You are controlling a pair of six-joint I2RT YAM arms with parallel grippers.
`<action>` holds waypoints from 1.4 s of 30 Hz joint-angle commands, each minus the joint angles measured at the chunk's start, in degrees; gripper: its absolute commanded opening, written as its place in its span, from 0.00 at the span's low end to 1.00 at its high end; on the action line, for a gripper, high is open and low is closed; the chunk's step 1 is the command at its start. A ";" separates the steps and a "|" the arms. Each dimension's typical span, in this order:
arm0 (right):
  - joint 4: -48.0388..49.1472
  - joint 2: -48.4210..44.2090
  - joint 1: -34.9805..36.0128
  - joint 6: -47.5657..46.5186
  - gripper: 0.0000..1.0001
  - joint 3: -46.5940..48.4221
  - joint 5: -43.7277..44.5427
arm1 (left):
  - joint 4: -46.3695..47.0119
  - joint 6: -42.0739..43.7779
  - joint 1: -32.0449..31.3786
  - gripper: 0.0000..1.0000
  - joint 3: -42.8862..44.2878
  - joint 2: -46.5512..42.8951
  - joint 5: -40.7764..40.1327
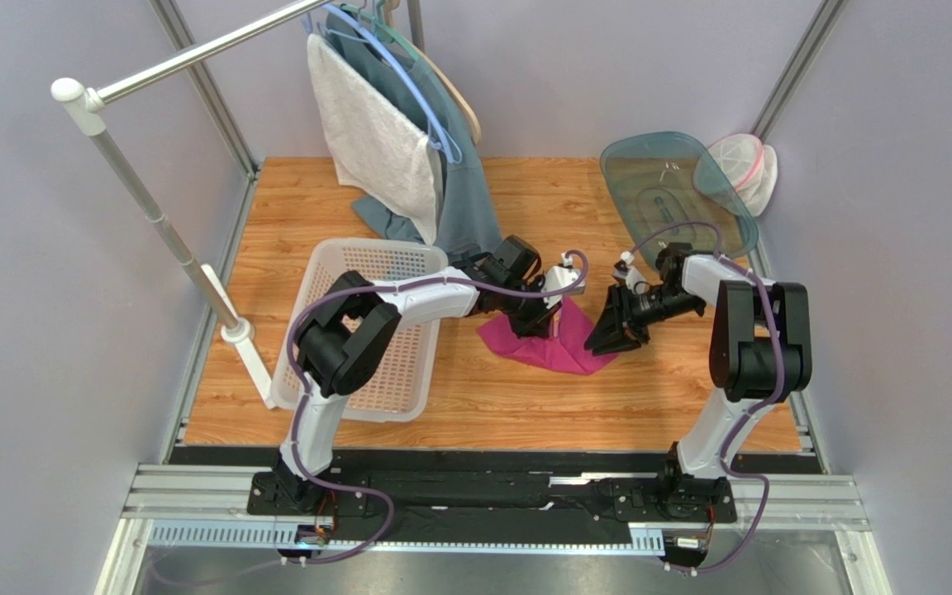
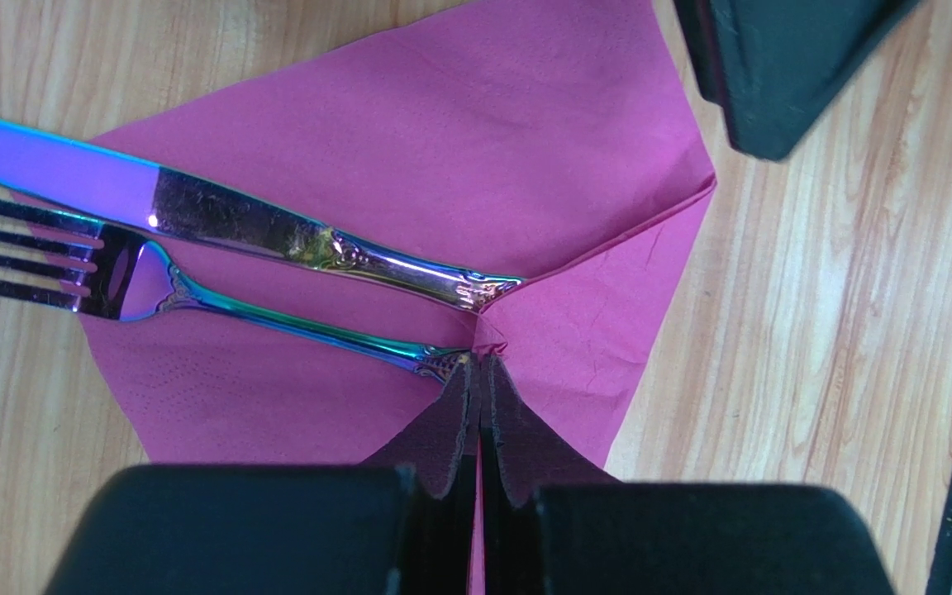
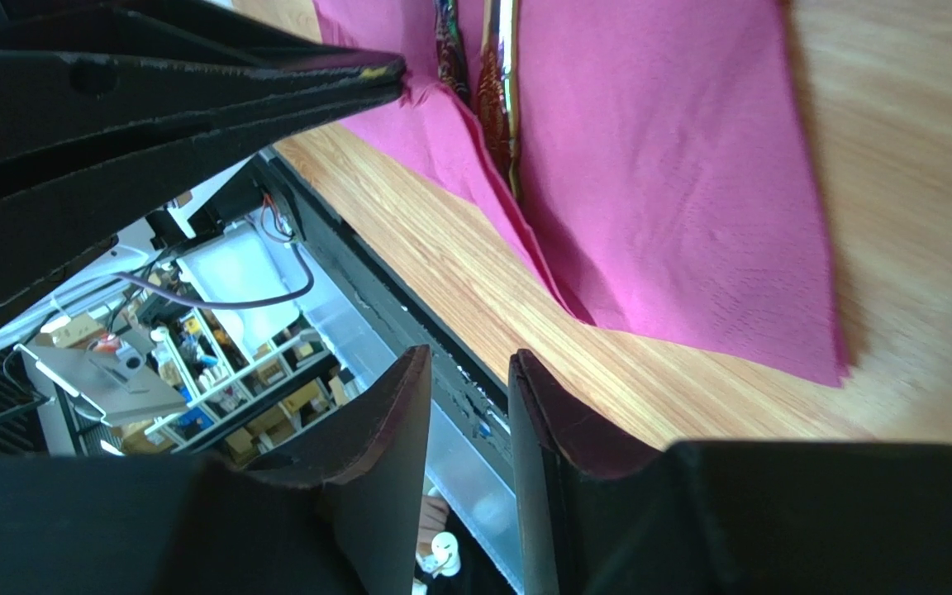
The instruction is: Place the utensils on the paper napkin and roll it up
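The magenta paper napkin (image 2: 444, 149) lies on the wooden table with a knife (image 2: 258, 229) and a fork (image 2: 133, 279) of iridescent purple-blue sheen across it. Both handle ends meet at a pinched-up fold. My left gripper (image 2: 484, 366) is shut on that fold, and pink paper shows between its jaws. In the top view the left gripper (image 1: 543, 316) sits over the napkin (image 1: 556, 350). My right gripper (image 3: 469, 360) hovers just off the napkin's (image 3: 667, 186) edge, its jaws a narrow gap apart with nothing between them. It faces the left gripper (image 3: 196, 87).
A white basket (image 1: 376, 372) stands left of the napkin. At the back, a grey-white towel (image 1: 376, 136) and a teal cloth (image 1: 469, 198) hang from a rack (image 1: 158, 211). A clear teal tray (image 1: 674, 186) and a mesh bag (image 1: 742, 167) sit at the back right.
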 commanded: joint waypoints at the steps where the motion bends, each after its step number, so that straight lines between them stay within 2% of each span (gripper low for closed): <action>1: 2.51 -0.89 1.88 1.12 0.32 -0.78 -2.90 | 1.01 -1.03 0.25 0.00 2.43 0.99 -1.72; 13: 7.69 2.45 7.94 4.72 0.29 -0.26 -2.20 | 0.92 -2.00 0.25 0.00 3.84 2.40 -1.72; 21: 11.47 5.43 9.26 7.80 0.22 -0.52 1.14 | 0.84 -2.70 0.33 0.00 4.45 2.49 -1.63; 23: 11.56 6.05 9.18 7.89 0.19 -0.34 3.33 | -0.47 -3.23 0.33 0.06 4.98 2.40 -1.28; 25: 11.47 6.76 9.27 7.89 0.16 -0.34 6.14 | -1.27 -4.02 0.42 0.21 5.33 1.62 -1.10; 30: 11.56 7.55 9.27 7.89 0.14 -0.08 9.84 | -1.89 -5.69 1.39 0.39 2.27 -2.34 -1.72; 33: 11.56 7.81 9.35 7.89 0.11 0.18 11.51 | -2.07 -3.41 1.30 0.40 -1.68 -7.51 -0.40; 37: 11.56 7.55 9.44 7.89 0.11 0.45 13.27 | -4.43 -2.70 1.30 0.40 -4.42 -9.90 -0.31; 42: 11.74 7.64 9.35 7.89 0.11 1.15 13.97 | -5.67 -3.93 1.39 0.51 -5.65 -9.03 -0.05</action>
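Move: The left hand still pinches the napkin's near corner, folded up over the handles: the fold is right under its tips, 1 cm or so down. The fork's middle lies about 5 cm ahead and 1 cm right of that hand, the knife's some 5 cm ahead and 4 cm right. From the right hand, the fold's right part is about 3 cm left and 6 cm below; the knife's middle is roughly 8 cm ahead and 7 cm left, the fork's 8 cm ahead and 10 cm left. The right fingertips come down on the right part of the fold just beside the knife handle: that hand first goes left about 4 cm, then sinks nearly 6 cm, easing slightly back right while its fingers narrow. The left hand lowers the pinched corner about 1.5 cm onto the napkin, then opens to about half, lets go and backs off 3 cm left and some 4 cm up. ##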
